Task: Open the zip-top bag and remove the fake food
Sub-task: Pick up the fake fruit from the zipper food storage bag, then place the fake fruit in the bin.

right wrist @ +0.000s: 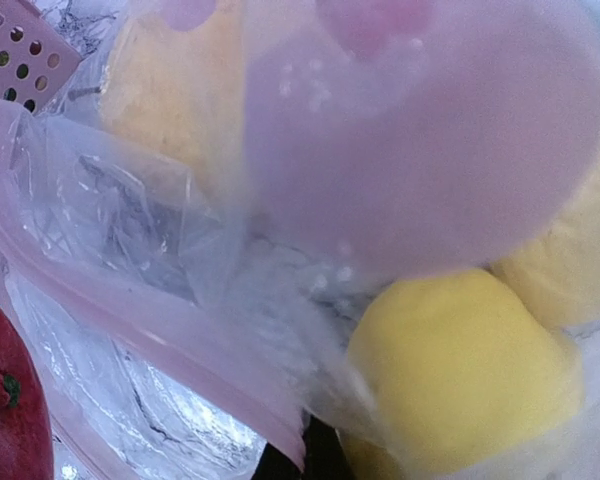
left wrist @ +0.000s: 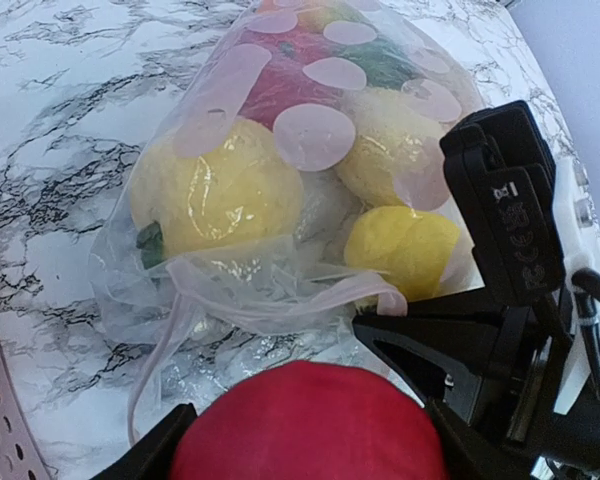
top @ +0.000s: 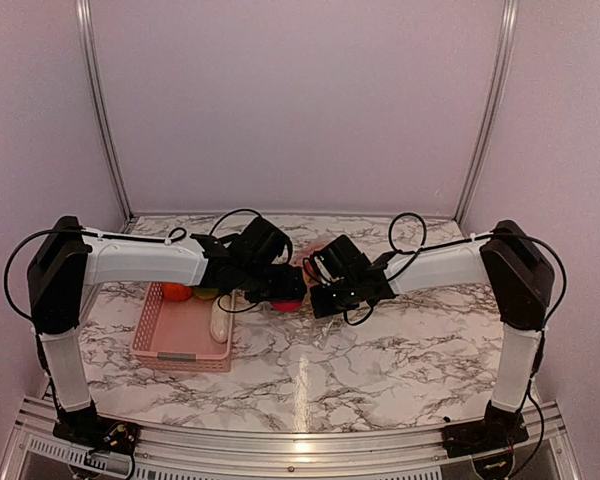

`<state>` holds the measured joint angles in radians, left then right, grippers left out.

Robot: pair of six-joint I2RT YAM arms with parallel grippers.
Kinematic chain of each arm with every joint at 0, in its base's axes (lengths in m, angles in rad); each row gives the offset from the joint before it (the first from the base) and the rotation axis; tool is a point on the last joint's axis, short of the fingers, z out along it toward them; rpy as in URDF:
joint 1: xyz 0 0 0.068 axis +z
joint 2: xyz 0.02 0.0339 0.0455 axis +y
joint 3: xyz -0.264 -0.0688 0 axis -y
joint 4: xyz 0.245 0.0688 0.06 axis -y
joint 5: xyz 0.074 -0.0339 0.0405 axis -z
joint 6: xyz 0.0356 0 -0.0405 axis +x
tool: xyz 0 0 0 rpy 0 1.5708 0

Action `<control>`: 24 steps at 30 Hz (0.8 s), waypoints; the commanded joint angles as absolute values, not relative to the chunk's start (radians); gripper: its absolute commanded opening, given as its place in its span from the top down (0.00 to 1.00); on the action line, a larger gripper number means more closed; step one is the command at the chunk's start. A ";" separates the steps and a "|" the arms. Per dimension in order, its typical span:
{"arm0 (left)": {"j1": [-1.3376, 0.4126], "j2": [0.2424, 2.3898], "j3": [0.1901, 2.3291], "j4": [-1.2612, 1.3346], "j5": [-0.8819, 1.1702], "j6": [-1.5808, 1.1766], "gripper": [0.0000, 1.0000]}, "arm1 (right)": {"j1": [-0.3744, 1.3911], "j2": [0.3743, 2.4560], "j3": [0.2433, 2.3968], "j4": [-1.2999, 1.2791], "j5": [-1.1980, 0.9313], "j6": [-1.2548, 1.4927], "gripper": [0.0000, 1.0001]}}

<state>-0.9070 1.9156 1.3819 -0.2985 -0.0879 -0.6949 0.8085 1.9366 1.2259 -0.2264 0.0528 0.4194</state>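
Note:
The zip-top bag (left wrist: 280, 150) lies on the marble table between the two arms, clear with pale pink dots, its mouth facing the left wrist camera. Fake food fills it: yellow fruits (left wrist: 215, 190) and red and green pieces further in. My left gripper (left wrist: 308, 452) is closed around a red fake fruit (left wrist: 310, 420), held just outside the bag's mouth and also visible from above (top: 287, 304). My right gripper (right wrist: 305, 462) is shut on the bag's pink zip edge (right wrist: 150, 340), next to a yellow fruit (right wrist: 460, 370) inside the bag.
A pink perforated basket (top: 180, 340) stands on the left of the table, under the left arm. In it lie an orange piece (top: 175, 292), a green piece (top: 205, 293) and a whitish piece (top: 219, 320). The basket's corner (right wrist: 15, 50) shows close to the bag.

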 commanded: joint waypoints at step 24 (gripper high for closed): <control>-0.843 1.443 1.061 -0.439 -0.251 -0.759 0.38 | 0.820 1.802 1.281 -0.276 -0.029 0.413 1.00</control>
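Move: Some 22 cm to the left of the left hand, about 2 cm farther out and 7 cm lower, is the middle of the pink basket. The white cabbage in it is about 15 cm left, level fore and aft; the green fruit is 18 cm left, 7 ahead. The bag's filled part sits 11 cm ahead, 6 right. From the right hand, the basket is roughly 29 cm left and 1 ahead, the filled part 10 straight ahead. Carrying the red fruit away from the bag's mouth, the left hand goes about 9 cm left towards the basket's near side, rising some 5.5 cm and drawing back a little, its leftward pace growing; its fingers keep their hold. The right hand still pinches the edge of the bag's mouth and raises it about 5 cm. ##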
